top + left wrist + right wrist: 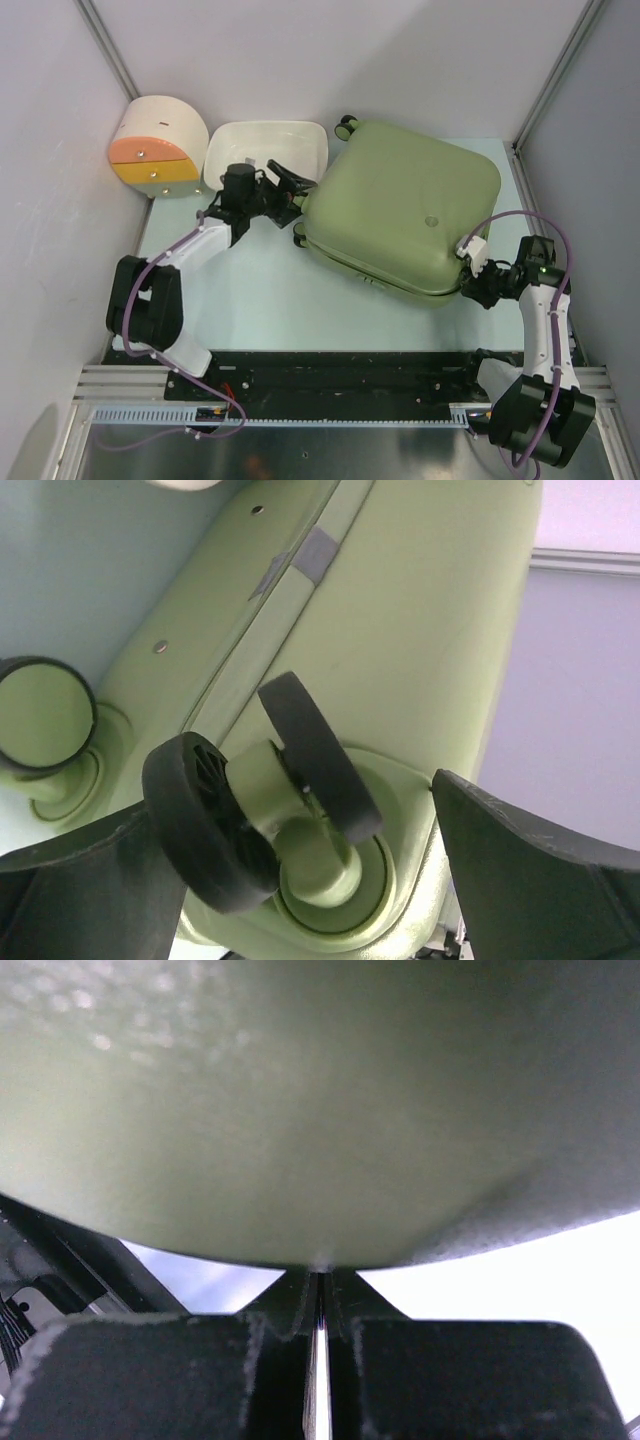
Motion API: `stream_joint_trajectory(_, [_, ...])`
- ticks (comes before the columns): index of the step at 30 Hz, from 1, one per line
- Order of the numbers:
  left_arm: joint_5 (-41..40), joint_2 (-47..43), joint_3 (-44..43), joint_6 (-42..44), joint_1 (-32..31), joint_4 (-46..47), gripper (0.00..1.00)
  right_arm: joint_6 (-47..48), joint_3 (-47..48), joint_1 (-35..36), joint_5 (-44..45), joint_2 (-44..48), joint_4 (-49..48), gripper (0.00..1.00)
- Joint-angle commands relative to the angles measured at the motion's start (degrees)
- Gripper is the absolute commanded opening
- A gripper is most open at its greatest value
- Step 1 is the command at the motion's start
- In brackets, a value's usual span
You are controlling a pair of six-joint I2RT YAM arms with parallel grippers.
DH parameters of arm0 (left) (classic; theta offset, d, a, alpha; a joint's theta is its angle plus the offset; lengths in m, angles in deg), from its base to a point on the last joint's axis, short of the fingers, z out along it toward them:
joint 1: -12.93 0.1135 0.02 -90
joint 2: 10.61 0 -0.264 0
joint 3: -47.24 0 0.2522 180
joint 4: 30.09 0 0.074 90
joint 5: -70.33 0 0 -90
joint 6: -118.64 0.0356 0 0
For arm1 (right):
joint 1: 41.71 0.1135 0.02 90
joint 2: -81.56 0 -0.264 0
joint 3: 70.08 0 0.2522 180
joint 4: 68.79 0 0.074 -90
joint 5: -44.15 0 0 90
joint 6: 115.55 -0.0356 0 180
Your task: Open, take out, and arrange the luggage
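Note:
The olive-green luggage (405,205) lies flat and closed on the table, turned at an angle. My left gripper (293,193) is open at its left corner, one finger on each side of a black twin caster wheel (260,800) without clamping it. A second wheel (45,715) shows further left. In the left wrist view the luggage (400,630) shell and its seam fill the frame around the left gripper (300,810). My right gripper (472,283) is shut and empty, its tips pressed against the near right corner. The right wrist view shows the right gripper (320,1278) touching the curved luggage (320,1110) shell.
A white rectangular tub (265,150) stands just behind the left gripper, touching the luggage's left side. A round cream drawer box (158,145) with an orange front sits in the far left corner. Walls and metal posts close in both sides. Black mounting rails (340,370) run along the near edge.

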Motion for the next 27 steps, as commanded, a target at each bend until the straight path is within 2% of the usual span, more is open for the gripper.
stream_joint_trajectory(1, [2.0, 1.3, -2.6, -0.3, -0.2, 6.6, 0.87, 0.4, 3.0, 1.0, -5.6, 1.8, -2.2, 0.00])
stream_joint_trajectory(3, [2.4, 1.5, -2.0, -0.3, 0.2, 6.9, 0.79, 0.2, 3.0, 0.8, -5.5, 1.9, -2.5, 0.00])
stream_joint_trajectory(4, [2.6, 1.5, -1.6, -0.2, 0.4, 6.9, 0.69, -0.2, 3.0, 0.7, -5.5, 1.9, -2.7, 0.00])
stream_joint_trajectory(6, [3.2, 1.4, -0.5, 0.2, 1.4, 7.3, 0.58, -1.5, 3.1, 0.2, -4.9, 1.7, -3.8, 0.00])
stream_joint_trajectory(7, [3.4, 1.3, -0.1, 0.6, 1.7, 7.5, 0.41, -1.7, 3.0, -0.1, -4.9, 1.6, -4.2, 0.00])
stream_joint_trajectory(8, [3.6, 1.1, 0.3, 1.0, 2.1, 7.5, 0.33, -1.7, 3.1, -1.2, -5.0, 1.6, -5.0, 0.00])
stream_joint_trajectory(9, [4.6, 1.1, 1.2, 1.4, 3.1, 7.5, 0.21, -2.0, 3.0, -1.9, -4.9, 1.5, -5.5, 0.00])
stream_joint_trajectory(12, [6.6, 0.4, 3.5, 2.4, 5.6, 7.5, 0.03, -1.8, 3.1, -5.2, -4.9, 1.2, -8.1, 0.00])
stream_joint_trajectory(13, [7.0, 0.1, 4.0, 3.1, 6.2, 7.5, 0.00, -1.7, 3.0, -6.2, -5.1, 0.6, -9.0, 0.00])
stream_joint_trajectory(19, [10.1, 0.3, 5.7, 10.3, 10.4, 4.8, 0.00, -1.8, 5.3, -11.9, -7.0, -5.6, -18.0, 0.00])
stream_joint_trajectory(23, [10.6, 2.0, 3.2, 15.1, 11.3, 1.9, 0.00, -3.6, 10.3, -13.9, -8.0, -14.9, -27.3, 0.00])
stream_joint_trajectory(27, [10.0, 4.0, 0.1, 18.0, 11.6, 1.1, 0.00, -3.6, 15.1, -15.5, -9.6, -22.9, -32.8, 0.00])
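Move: The green suitcase's upper near-left caster stands between the left hand's open fingers, about 2 cm ahead, 1 right and 1 below; the lower caster is roughly 3 cm back, 1 left and 12 down, the far-left caster about 18 ahead and 11 right, the white basin some 14 ahead, 8 left and 15 down. The right hand's shut tips already hold the zip pull; the suitcase's far-right corner lies about 25 cm ahead and 9 right. The upper near-left caster is taken between the left fingers, which edge just over 1 cm forward, close from wide to about half open on the wheel pair, then, still gripping, ease back some 2 cm and a little left. The zip pull stays pinched in the right hand, which after a near-still start draws it forward and right around the near-right corner, about 9 cm and speeding up, turning some 10 degrees clockwise. ##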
